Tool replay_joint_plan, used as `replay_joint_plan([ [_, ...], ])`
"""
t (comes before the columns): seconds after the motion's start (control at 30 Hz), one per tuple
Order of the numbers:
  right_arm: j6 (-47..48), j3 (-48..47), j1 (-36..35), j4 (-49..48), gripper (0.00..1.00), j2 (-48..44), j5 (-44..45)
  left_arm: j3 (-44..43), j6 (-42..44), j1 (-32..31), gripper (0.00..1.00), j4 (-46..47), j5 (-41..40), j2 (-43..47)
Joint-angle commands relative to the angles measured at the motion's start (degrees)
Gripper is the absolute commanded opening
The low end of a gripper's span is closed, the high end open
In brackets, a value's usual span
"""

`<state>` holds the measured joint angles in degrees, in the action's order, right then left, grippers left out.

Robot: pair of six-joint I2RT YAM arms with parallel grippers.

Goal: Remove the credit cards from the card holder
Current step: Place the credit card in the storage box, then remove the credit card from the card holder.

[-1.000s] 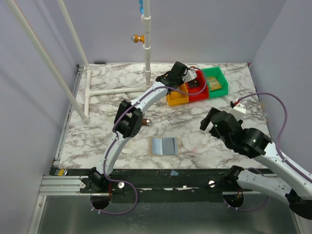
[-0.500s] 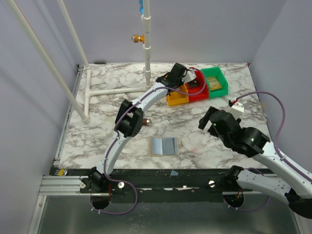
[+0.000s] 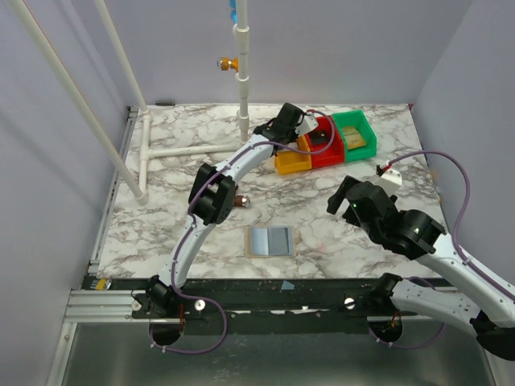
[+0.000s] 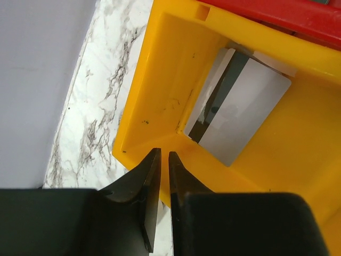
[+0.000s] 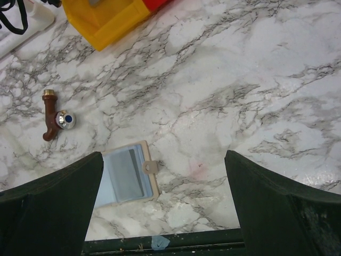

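Observation:
The card holder point(image 3: 270, 240) lies flat near the table's front edge, grey-blue with a tan border and tab; the right wrist view shows the card holder point(image 5: 125, 175) beside that gripper's left finger. A grey credit card point(image 4: 245, 114) lies inside the yellow bin point(image 4: 160, 80), leaning on its wall. My left gripper point(image 3: 304, 125) hovers over that bin's left rim, toward the back; the left gripper point(image 4: 164, 153) has its jaws a narrow slit apart with nothing between them. My right gripper point(image 3: 342, 197) hangs above the marble, right of the holder; the right gripper point(image 5: 162, 157) is wide open and empty.
The yellow bin point(image 3: 291, 163), a red bin point(image 3: 326, 151) and a green bin point(image 3: 356, 133) stand in a row at the back right. A small brown tap fitting point(image 5: 50, 114) lies left of the holder. A white pipe frame point(image 3: 185, 150) sits at the back left.
The left gripper's jaws have parted slightly and it has come down a little. The right arm shifted slightly left.

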<state>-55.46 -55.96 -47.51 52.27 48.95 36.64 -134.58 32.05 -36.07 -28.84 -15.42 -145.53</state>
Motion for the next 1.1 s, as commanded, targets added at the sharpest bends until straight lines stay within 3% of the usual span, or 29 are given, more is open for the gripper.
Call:
replay_joint_plan([
  [0.0, 0.60, 0.51, 0.22, -1.36, 1.00, -0.06, -0.65, -1.72, -1.69, -0.02, 0.14, -0.44, 1.38, 2.26],
  [0.1, 1.16, 0.46, 0.22, -2.02, 1.00, 0.30, -1.17, -2.32, -3.25, 0.00, 0.15, -1.48, 2.32, 4.58],
  [0.37, 1.88, 0.94, 0.24, -3.46, 1.00, 0.32, -1.79, -0.25, -8.91, -0.47, 0.35, -5.09, 5.68, 12.52],
  [0.47, 2.19, 1.29, 0.22, -4.21, 1.00, 0.43, -2.09, 2.81, -10.91, -0.96, 0.53, -5.39, 5.76, 15.92],
  [0.57, 2.37, 1.77, 0.22, -4.93, 1.00, 0.47, -2.61, 5.46, -13.56, -1.46, 0.83, -6.53, 6.20, 19.00],
  [0.67, 2.68, 2.47, 0.25, -6.30, 1.00, 0.08, -3.37, 8.77, -17.00, -1.57, 0.95, -7.53, 7.79, 22.80],
  [1.07, 3.66, 6.15, 0.22, -12.21, 1.00, 1.17, -7.61, 33.34, -33.05, -1.71, 0.99, -6.82, 10.21, 44.81],
])
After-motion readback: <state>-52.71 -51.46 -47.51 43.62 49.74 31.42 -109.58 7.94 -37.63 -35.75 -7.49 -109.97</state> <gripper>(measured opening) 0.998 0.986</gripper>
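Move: Poised in the far part of the yellow box, its middle about 3 cm back, 1 cm right and 5 cm below, the left hand has the open card holder some 39 cm back, 7 cm left and 9 cm below. The red box is about 2 cm back and 10 cm right; the brown tap 24 cm back and 17 cm left. From the right hand, the card holder lies roughly 17 cm left, 4 cm back and 20 cm below. Leaving the cards behind, the left hand lifts steeply out of the yellow box, up about 15 cm, and then swings back towards the card holder, some 13 cm in all with a slight shift left late on. Its nearly shut, empty fingers spread wide on the way and the wrist rolls about 25 degrees, left side down. The open right hand eases about 3 cm left towards the card holder, sinking a little at the end. ##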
